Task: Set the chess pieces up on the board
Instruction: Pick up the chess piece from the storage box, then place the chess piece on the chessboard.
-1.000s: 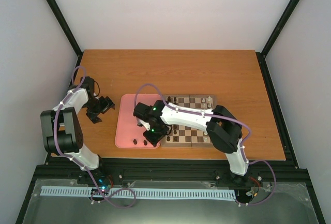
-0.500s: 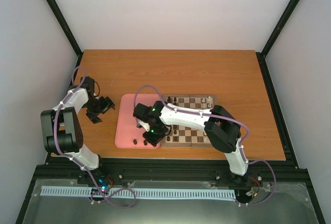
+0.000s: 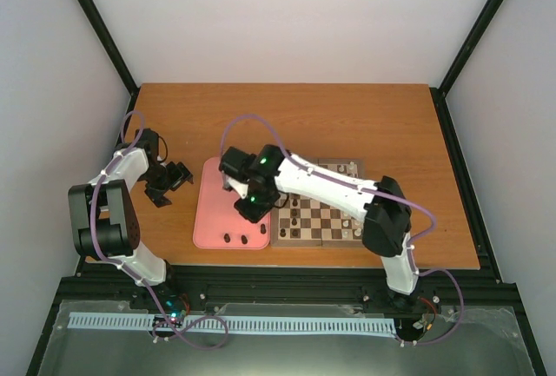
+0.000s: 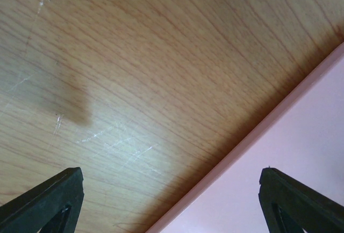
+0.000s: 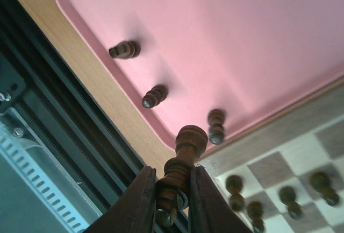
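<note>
My right gripper (image 5: 172,169) is shut on a dark brown chess piece (image 5: 184,160), gripped by its upper part and held in the air over the near right part of the pink tray (image 3: 211,207). Three more dark chess pieces stand on the tray near its front edge (image 5: 123,50) (image 5: 154,96) (image 5: 216,125). The board (image 3: 347,166) lies right of the tray, with dark pieces (image 5: 287,195) standing on its near-left squares. Left of the tray, my left gripper (image 3: 167,185) hangs open and empty over the bare table, its fingertips (image 4: 70,182) spread wide across the tray's edge (image 4: 252,136).
The black frame rail (image 5: 48,131) runs along the table's near edge, just below the tray. More pieces stand along the board's far row (image 3: 295,168). The right arm's links (image 3: 330,187) stretch across the board. Bare wooden table (image 3: 287,124) lies beyond the tray and board.
My right gripper has shut on a dark chess piece at the tray's near right corner and risen with it, moving toward the tray's middle. The left arm has not moved.
</note>
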{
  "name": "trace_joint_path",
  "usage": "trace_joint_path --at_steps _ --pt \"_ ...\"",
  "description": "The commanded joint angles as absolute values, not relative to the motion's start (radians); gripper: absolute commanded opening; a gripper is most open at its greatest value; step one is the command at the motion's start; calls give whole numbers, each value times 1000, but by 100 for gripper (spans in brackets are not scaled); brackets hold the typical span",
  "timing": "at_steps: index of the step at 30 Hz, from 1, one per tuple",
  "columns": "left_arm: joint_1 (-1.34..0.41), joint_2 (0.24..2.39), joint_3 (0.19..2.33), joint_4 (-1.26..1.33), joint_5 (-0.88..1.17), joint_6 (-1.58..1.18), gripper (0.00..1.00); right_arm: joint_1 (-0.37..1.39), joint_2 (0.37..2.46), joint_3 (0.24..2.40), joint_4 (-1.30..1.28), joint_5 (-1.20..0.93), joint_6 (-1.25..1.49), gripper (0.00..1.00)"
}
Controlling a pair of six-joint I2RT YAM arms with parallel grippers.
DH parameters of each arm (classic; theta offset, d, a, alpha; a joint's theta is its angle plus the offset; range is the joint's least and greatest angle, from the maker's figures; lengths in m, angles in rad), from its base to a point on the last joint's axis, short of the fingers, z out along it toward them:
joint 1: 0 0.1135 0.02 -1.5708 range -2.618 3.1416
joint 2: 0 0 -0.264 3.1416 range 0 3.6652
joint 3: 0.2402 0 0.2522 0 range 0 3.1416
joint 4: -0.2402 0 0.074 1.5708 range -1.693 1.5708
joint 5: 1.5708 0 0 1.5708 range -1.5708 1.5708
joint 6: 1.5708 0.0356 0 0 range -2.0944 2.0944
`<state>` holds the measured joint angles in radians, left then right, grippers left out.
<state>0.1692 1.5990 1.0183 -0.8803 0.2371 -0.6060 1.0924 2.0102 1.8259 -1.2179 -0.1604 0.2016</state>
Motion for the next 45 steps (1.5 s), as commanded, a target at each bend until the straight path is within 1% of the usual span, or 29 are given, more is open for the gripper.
trace_joint_path --at_steps 1,7,13,20,35,45 --pt "171 1596 1040 -875 251 -597 100 1004 1921 1873 -1308 -121 200 3" --pt "171 1598 1041 -878 253 -597 100 851 1883 1750 -1193 -146 203 3" --pt "172 1608 1045 -876 253 -597 100 780 1919 1712 -1136 -156 151 3" --pt "171 1623 1049 -876 251 -597 100 764 1938 1650 -1072 -172 140 3" --pt "170 1645 1055 -873 250 -596 100 753 1981 1593 -976 -152 130 4" --pt "172 1651 1061 -871 258 -595 100 752 2011 1596 -965 -130 124 4"
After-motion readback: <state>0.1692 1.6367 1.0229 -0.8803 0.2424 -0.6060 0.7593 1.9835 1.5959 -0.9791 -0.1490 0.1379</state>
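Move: The right hand already holds a dark chess piece above the tray's near right corner; the empty light square it is bound for, in the board's leftmost column, lies about 12 cm ahead, 8 cm to the right and 11 cm below. A bishop stands 3 cm beyond that square, a pawn 3 cm to its right, and the near corner rook 12 cm nearer the base. From the idle left hand the square is some 32 cm right and 3 cm back. Keeping the dark piece pinched in its shut fingers, the right hand swings quickly forward and to the right out of the tray area, about 10 cm out and 8 cm across, rising some 4 cm on the way to clear the rim and then starting to sink, while the wrist turns roughly 15 degrees clockwise. Once over the leftmost column it stops going sideways and lowers the piece more slowly towards the empty light square between bishop and near rook, sinking to nearly 5 cm below its starting height with a last creep forward of 1 or 2 cm. ##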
